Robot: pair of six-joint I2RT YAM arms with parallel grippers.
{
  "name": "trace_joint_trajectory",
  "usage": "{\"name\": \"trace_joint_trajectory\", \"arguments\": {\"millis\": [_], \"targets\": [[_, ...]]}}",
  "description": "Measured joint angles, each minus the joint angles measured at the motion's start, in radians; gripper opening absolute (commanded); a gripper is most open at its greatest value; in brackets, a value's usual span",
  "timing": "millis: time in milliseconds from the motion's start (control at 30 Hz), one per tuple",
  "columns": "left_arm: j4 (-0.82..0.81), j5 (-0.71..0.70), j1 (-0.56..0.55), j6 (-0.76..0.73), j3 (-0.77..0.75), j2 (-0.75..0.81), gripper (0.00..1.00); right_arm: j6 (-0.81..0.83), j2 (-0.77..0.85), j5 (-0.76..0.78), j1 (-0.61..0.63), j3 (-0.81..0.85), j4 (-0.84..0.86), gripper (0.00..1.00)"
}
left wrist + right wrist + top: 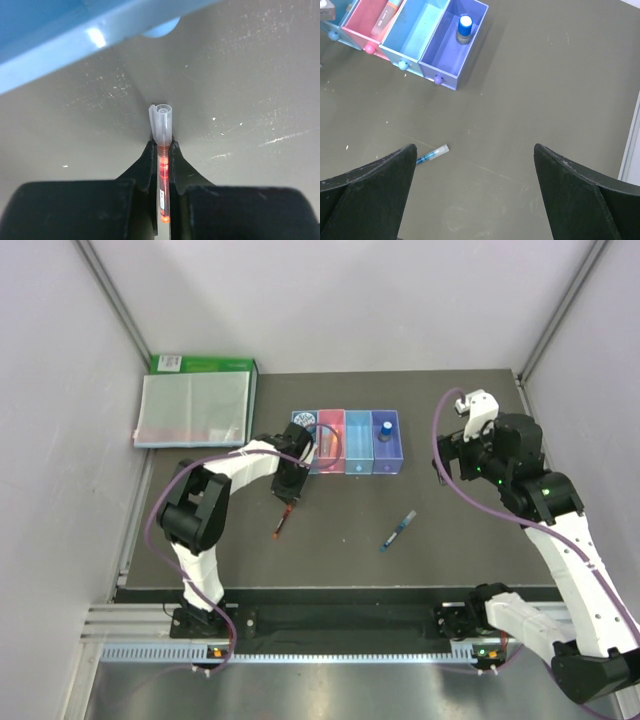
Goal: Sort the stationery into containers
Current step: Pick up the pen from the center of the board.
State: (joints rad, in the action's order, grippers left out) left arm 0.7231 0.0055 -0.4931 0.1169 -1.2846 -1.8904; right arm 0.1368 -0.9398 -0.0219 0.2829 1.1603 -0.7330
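My left gripper is shut on the dark red pen, low over the table just in front of the containers. The pen's clear cap sticks out past the fingertips, and its other end trails toward the near side. A blue pen lies loose mid-table and also shows in the right wrist view. My right gripper hangs open and empty above the table right of the bins. A blue-capped bottle stands in the purple bin. An orange highlighter lies in the pink bin.
A clear folder with a green box under it lies at the back left. A grey tape roll sits in the leftmost bin. A blue bin wall fills the top left of the left wrist view.
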Motion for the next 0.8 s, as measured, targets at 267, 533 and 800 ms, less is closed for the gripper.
{"name": "trace_joint_trajectory", "arguments": {"millis": [267,533,800], "targets": [[0.023,0.075,-0.001,-0.011,-0.007,0.031,0.0,0.001,0.005,-0.001,-0.005,0.0,0.0,1.0],[0.063,0.291,-0.001,-0.016,-0.073,0.107,0.0,0.002,0.005,0.0,-0.005,0.0,0.0,1.0],[0.056,0.468,-0.001,0.002,-0.222,0.111,0.0,0.009,0.021,0.001,-0.015,0.0,0.0,1.0]]}}
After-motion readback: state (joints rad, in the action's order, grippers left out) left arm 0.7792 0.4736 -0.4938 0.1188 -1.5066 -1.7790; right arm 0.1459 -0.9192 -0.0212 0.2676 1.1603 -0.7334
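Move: The left hand already grips the red pen just above the board. The four-part container tray has its middle about 14 cm ahead and 14 cm to the right, roughly level with the hand; its pink compartment is 14 cm ahead and 10 cm right, its empty light-blue one 14 cm ahead and 17 cm right. The blue pen lies some 27 cm right and 7 cm back. From the right hand, the tray is about 18 cm ahead, 23 cm left and 25 cm below. Upward and to the right, slowly at first and then quickly, the left hand lifts the pinched red pen about 12 cm while carrying it some 9 cm across in front of the tray, with almost no net forward travel. The wrist rolls about 30 degrees so the fingers swing to point down and rightward; they stay shut on the pen near its cap. ##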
